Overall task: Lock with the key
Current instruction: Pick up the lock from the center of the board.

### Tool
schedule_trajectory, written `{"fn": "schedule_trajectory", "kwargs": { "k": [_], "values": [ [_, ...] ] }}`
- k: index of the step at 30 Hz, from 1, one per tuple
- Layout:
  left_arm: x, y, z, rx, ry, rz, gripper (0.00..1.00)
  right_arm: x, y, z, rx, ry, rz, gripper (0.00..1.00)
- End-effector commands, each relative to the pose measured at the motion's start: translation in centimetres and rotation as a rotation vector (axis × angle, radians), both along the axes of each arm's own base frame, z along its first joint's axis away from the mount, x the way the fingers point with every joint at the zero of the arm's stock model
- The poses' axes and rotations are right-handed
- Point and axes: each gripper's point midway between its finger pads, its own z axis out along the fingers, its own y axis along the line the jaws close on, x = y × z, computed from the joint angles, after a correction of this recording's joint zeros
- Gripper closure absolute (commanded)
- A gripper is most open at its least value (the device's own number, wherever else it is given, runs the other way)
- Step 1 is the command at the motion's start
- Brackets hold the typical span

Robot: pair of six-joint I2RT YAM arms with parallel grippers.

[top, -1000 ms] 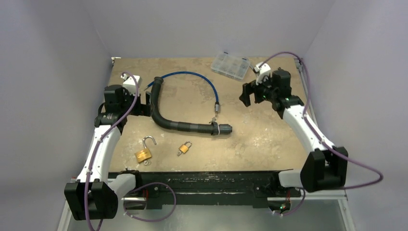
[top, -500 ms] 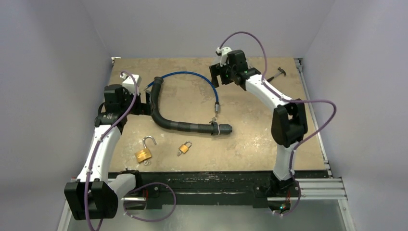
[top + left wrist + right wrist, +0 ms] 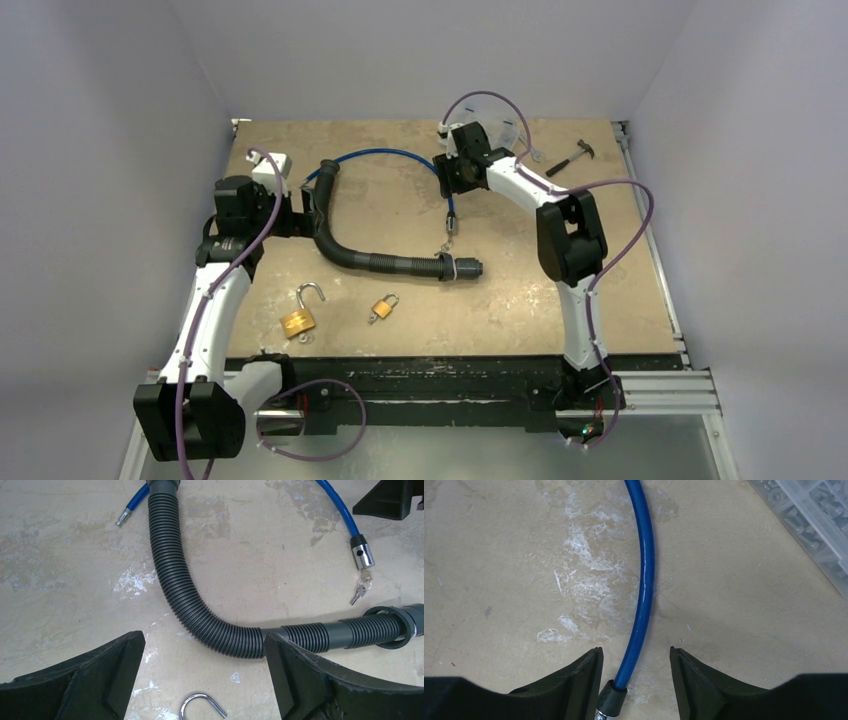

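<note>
A blue cable lock (image 3: pixel 395 156) arcs across the far middle of the table. Its silver lock head (image 3: pixel 361 557) has small keys (image 3: pixel 360 591) hanging from it; in the top view the keys (image 3: pixel 444 250) lie beside the black hose. My right gripper (image 3: pixel 636 652) hovers low over the blue cable (image 3: pixel 644 580), jaws apart on either side of it just above its black collar, without pinching it. My left gripper (image 3: pixel 205 640) stands wide open over the hose bend (image 3: pixel 200 620), holding nothing. Two brass padlocks lie near the front: a large one (image 3: pixel 299 320) with its shackle open, and a small one (image 3: pixel 383 305).
A black corrugated hose (image 3: pixel 350 250) curves from the far left to the middle. A clear parts box (image 3: pixel 814 525) sits at the back, mostly hidden behind the right arm in the top view. A small hammer (image 3: pixel 572 155) lies at the far right. The open padlock's shackle (image 3: pixel 200 705) shows under my left gripper.
My right arm has swung from the right side of the table leftward to above the blue cable, and its jaws have narrowed. The left arm has not moved.
</note>
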Motion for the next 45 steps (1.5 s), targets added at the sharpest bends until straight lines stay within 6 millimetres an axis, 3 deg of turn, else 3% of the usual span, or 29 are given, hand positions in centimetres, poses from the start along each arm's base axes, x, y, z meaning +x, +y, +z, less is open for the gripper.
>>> {"fn": "schedule_trajectory", "kwargs": {
  "k": [1, 15, 17, 20, 21, 25, 34, 39, 45],
  "values": [
    [0.5, -0.5, 1.4, -0.027, -0.063, -0.012, 0.0, 1.1, 0.8, 1.2, 0.004, -0.039, -0.033, 0.43],
    [0.7, -0.5, 1.2, -0.053, -0.056, 0.012, 0.0, 1.3, 0.5, -3.8, -0.085, 0.033, -0.067, 0.59],
    [0.9, -0.6, 1.1, -0.06, -0.052, 0.011, 0.0, 1.2, 0.6, -4.3, -0.085, 0.051, -0.077, 0.69],
    [1.4, -0.7, 1.0, -0.062, -0.036, -0.003, 0.0, 1.8, 0.6, -3.6, -0.074, 0.037, -0.104, 0.93],
    [1.7, -0.7, 1.0, -0.061, -0.029, -0.003, 0.0, 2.4, 0.3, -2.9, -0.079, 0.011, -0.125, 1.0],
    [2.5, -0.8, 1.1, -0.064, -0.006, -0.012, 0.0, 4.7, -1.5, 1.2, -0.077, -0.113, -0.193, 1.0],
    [3.6, -0.2, 1.8, -0.066, -0.047, 0.038, 0.0, 8.2, -8.1, 13.7, -0.055, -0.435, -0.357, 1.0],
    [4.2, 0.2, 2.0, -0.074, -0.041, 0.069, 0.0, 8.9, -11.1, 19.3, 0.007, -0.541, -0.435, 1.0],
    [4.9, 0.9, 2.9, -0.053, -0.079, 0.106, 0.0, 8.0, -12.1, 26.9, 0.029, -0.71, -0.422, 1.0]
  ]
}}
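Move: The blue cable, just above its chrome lock head, is about 4 cm below my right hand and only 1 cm ahead and to the left. The lock head lies some 6 cm back and 1 cm right of that hand, the keys about 10 cm back, level sideways. The clear box is roughly 13 cm ahead and 7 cm right. From my left hand, the cable grip spot is about 17 cm ahead, 27 cm right and 17 cm lower. I sink my half-open right hand about 4 cm, shutting the fingers to pinch the blue cable just beside the lock head. Then I lift it some 20 cm, carrying it right and also forward over the clear box while the wrist swings clockwise and the fingertips tip up, some 25 degrees each. My open, empty left hand eases about 3 cm forward. ##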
